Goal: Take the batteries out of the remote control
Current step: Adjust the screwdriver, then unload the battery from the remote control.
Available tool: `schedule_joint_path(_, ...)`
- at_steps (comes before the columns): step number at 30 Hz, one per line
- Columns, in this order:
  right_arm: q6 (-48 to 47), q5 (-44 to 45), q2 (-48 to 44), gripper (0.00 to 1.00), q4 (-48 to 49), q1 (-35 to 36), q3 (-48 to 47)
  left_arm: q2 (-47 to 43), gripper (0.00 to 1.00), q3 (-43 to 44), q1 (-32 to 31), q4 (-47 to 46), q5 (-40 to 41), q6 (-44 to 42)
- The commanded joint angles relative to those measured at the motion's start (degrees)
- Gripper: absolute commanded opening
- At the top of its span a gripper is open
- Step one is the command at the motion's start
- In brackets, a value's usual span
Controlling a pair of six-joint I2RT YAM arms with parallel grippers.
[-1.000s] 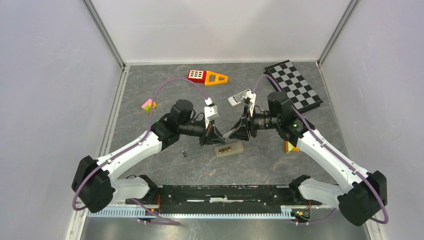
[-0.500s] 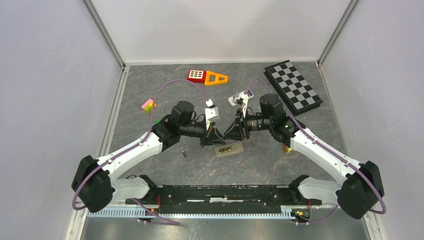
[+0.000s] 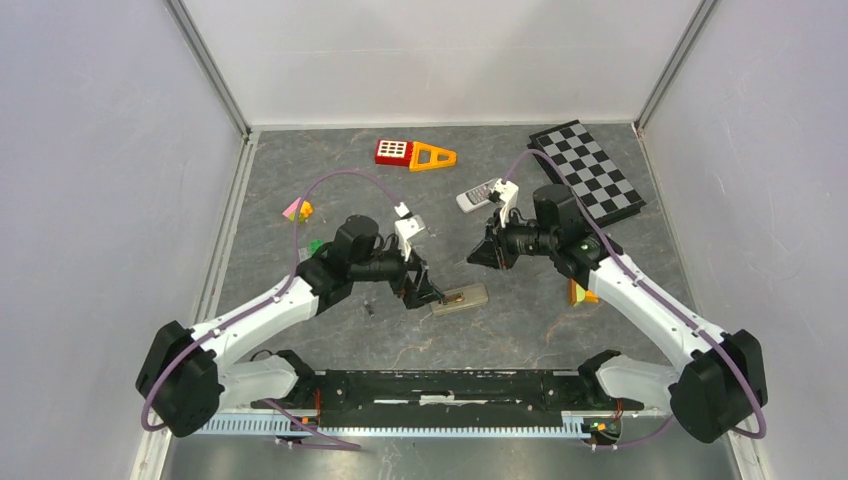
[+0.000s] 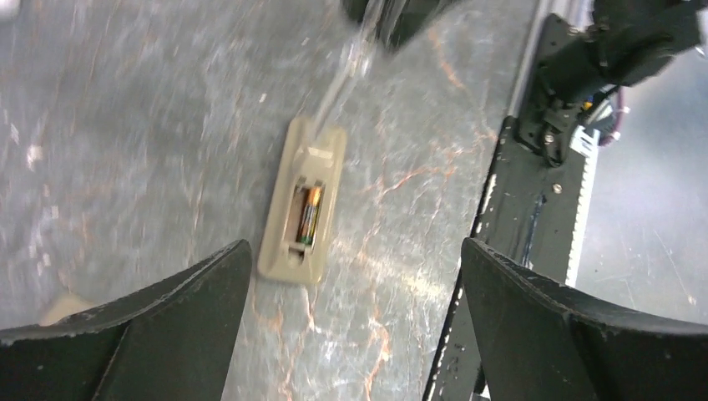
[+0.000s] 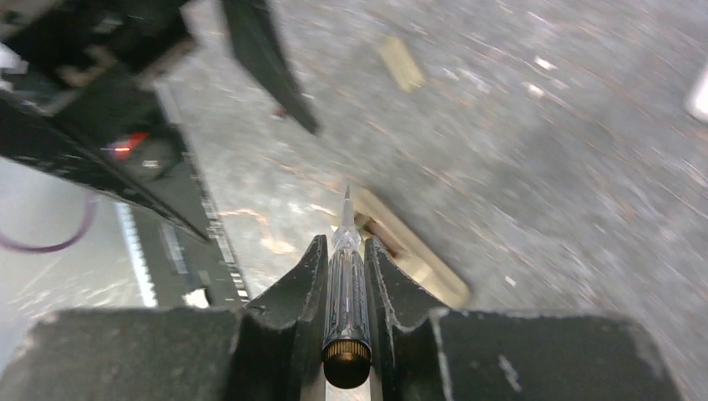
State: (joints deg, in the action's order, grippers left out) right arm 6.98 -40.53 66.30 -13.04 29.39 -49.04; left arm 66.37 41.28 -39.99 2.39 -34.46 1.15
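Observation:
The beige remote (image 3: pixel 460 298) lies back-up on the table. In the left wrist view (image 4: pixel 303 205) its compartment is open, with one battery (image 4: pixel 308 215) in the right slot and the left slot empty. A small dark battery (image 3: pixel 368 308) lies on the table to the left. My left gripper (image 3: pixel 425 291) is open and empty, just above the remote's left end; in its own view (image 4: pixel 355 334) the remote lies ahead of the jaws. My right gripper (image 3: pixel 482 255) is shut on a clear pen-like stick (image 5: pixel 345 276), whose tip hovers over the remote (image 5: pixel 409 246).
A second, grey remote (image 3: pixel 478 194) lies behind the right gripper. A checkerboard (image 3: pixel 586 172) is at the back right, and a red and orange toy (image 3: pixel 413 153) at the back. A small beige cover piece (image 5: pixel 402 63) lies on the table. The black base rail (image 3: pixel 450 385) runs along the near edge.
My left gripper has moved down and nearer, to the remote's left end. My right gripper, still holding the stick, swung left and then drew back to the right.

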Motion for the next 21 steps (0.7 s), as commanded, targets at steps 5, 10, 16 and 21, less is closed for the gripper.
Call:
schedule_joint_path(5,-9.8,17.5,8.0,0.0,-9.3,-0.8,-2.6,-1.0,1.0,-12.9,-0.2,-14.9,5.4,30.1)
schedule_joint_path(10,-11.6,20.0,9.1,0.0,-8.8,-0.8,-1.0,1.0,1.0,-15.1,-7.7,-15.9,10.4,33.2)
schedule_joint_path(16,-13.2,19.6,9.5,0.0,-8.9,-0.7,2.0,9.5,1.0,-15.1,-8.1,-22.2,11.7,39.8)
schedule_joint_path(21,-13.9,16.9,9.9,0.0,-8.7,-0.7,4.0,15.3,1.0,-12.3,-8.1,-25.4,14.8,42.0)
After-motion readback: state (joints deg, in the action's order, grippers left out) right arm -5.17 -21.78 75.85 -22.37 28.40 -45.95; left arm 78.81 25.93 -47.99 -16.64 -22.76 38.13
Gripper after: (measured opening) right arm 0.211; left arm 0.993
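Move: The remote control lies about 15 cm below the empty, open left hand, some 7 cm to its right and 2 cm ahead. From the right hand, holding the screwdriver, it is roughly 18 cm below, 3 cm back and 3 cm left. Its battery cover lies some 10 cm farther out and 11 cm left of the remote; a small dark battery lies about 15 cm left of the left hand, level with it. The right hand, fingers still shut on the screwdriver, sinks about 12 cm and shifts some 6 cm right and a little forward, tipping about 25 degrees steeper so the screwdriver points down towards the remote's right end. The left hand stays wide open and also drops about 12 cm towards the remote, drawing back some 5 cm on the way before easing slightly forward again, while it rolls its front side down about 35 degrees and swings counter-clockwise, ending low, just back and left of the remote. ##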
